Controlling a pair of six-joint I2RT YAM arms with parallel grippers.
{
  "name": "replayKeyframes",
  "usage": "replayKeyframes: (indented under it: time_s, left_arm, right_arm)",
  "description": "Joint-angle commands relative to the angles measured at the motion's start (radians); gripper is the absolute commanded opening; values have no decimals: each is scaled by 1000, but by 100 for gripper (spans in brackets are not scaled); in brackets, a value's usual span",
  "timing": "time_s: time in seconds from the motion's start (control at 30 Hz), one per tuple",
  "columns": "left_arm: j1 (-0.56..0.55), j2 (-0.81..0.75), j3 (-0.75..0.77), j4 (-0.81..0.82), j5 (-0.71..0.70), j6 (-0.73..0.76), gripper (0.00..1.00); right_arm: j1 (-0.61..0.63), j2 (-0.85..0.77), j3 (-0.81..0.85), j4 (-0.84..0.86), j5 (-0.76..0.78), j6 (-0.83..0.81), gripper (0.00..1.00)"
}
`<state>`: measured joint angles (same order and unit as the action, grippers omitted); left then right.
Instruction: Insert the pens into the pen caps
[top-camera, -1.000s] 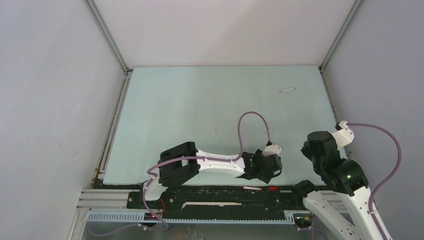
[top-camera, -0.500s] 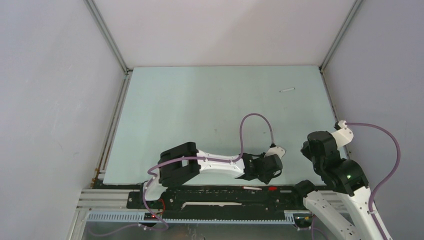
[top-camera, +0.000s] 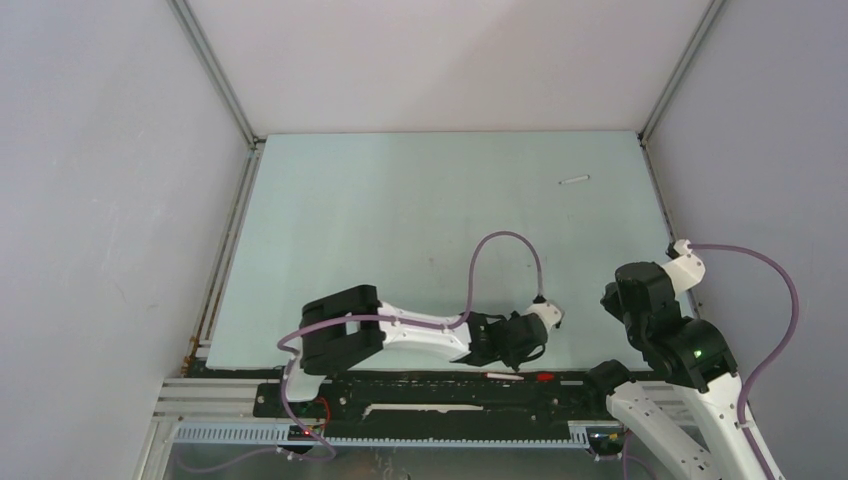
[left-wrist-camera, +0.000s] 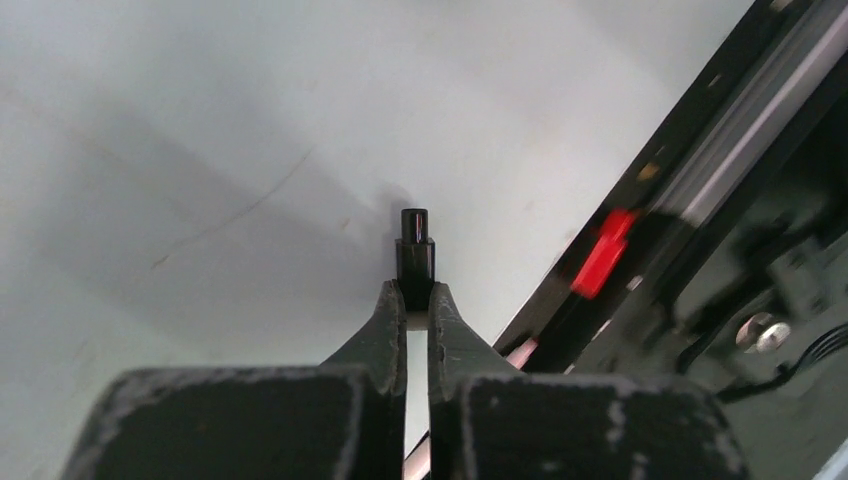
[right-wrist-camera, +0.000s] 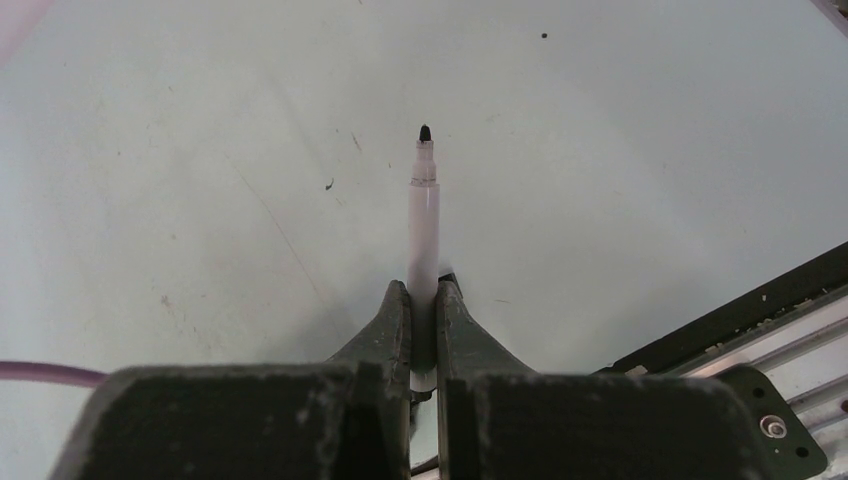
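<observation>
In the left wrist view my left gripper is shut on a small black pen cap, which sticks out past the fingertips just over the table near its front edge. In the top view this gripper sits low by the front rail and hides the cap. My right gripper is shut on a white pen, whose dark tip points forward above the table. From above, the right gripper hovers at the right front. A second white pen lies at the far right of the table.
The black front rail with a red part runs just beside my left gripper; a thin white stick lies on it. White walls enclose the pale green table. A purple cable loops above the left arm.
My left gripper has gone from open to shut on the pen cap, and the left arm has shifted a little left and toward the front rail. The right arm has held still.
</observation>
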<state>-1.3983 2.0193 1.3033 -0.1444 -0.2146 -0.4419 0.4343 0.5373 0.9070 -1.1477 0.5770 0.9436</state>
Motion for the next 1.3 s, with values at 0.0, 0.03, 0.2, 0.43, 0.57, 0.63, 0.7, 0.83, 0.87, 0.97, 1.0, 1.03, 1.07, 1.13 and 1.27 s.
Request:
replayKeyframes:
  time_s: [0.0, 0.03, 0.2, 0.43, 0.57, 0.63, 0.7, 0.83, 0.87, 0.97, 1.0, 1.03, 1.07, 1.13, 1.27]
  left_arm:
    - [7, -148, -141, -18, -65, 160, 0]
    - [8, -176, -178, -4, -68, 203, 0]
    - [6, -288, -310, 1, -37, 351, 0]
    - [8, -438, -484, 35, 38, 528, 0]
    - [9, -417, -475, -44, 15, 598, 0]
    - [11, -412, -476, -49, 13, 607, 2]
    - [14, -416, -483, -43, 23, 607, 6]
    - [28, -450, -509, -16, 50, 599, 25]
    - [31, -459, -511, -15, 48, 591, 38]
    - [33, -485, -507, -32, 12, 580, 52]
    - [33, -498, -507, -38, -6, 570, 54]
    - [33, -512, -507, -46, -22, 555, 60]
    - [33, -530, -510, -49, -35, 532, 66]
    - [35, -590, -522, -39, -50, 472, 91]
    - [36, -702, -549, -31, -121, 291, 100]
  right_arm:
    - [0, -8, 13, 42, -17, -42, 0]
    - [1, -7, 13, 55, -31, -52, 0]
    - [6, -4, -7, 138, -112, -119, 0]
    - [24, -1, -73, 278, -251, -227, 0]
    - [37, 6, -103, 333, -307, -272, 0]
    - [46, 6, -119, 358, -331, -294, 0]
    - [55, 7, -133, 379, -353, -316, 0]
    - [75, 18, -152, 404, -384, -339, 0]
    - [77, 21, -154, 405, -385, -342, 0]
    - [86, 30, -154, 408, -384, -343, 0]
    - [88, 30, -154, 408, -383, -344, 0]
    - [89, 31, -154, 406, -380, -343, 0]
    - [90, 31, -155, 403, -373, -337, 0]
    - [89, 34, -155, 394, -363, -329, 0]
    - [89, 38, -154, 383, -363, -325, 0]
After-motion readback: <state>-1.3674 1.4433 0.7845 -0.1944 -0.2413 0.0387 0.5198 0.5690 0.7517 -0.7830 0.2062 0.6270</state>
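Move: The left hand, low over the table near its front edge, holds a black cap; the clear spot where it will be left is about 14 cm to the left, level fore and aft. A pale pen lies in the trough 4 cm left and 5 cm back, a red cap 5 cm right and 5 cm back. The loose black cap sits about 10 cm ahead and 9 cm right of the left hand, and roughly 4 cm ahead, 6 cm left and 20 cm below the right, which grips an uncapped pen. Fingers still shut on the black cap, the left hand takes it left some 14 cm just above the table, along the front edge, rolling about 25 degrees clockwise; then it opens wide, lets go of the cap and rises about 4 cm. The right hand keeps its grip on the pen and swings about 9 cm left and slightly forward, turning roughly 30 degrees counter-clockwise. ##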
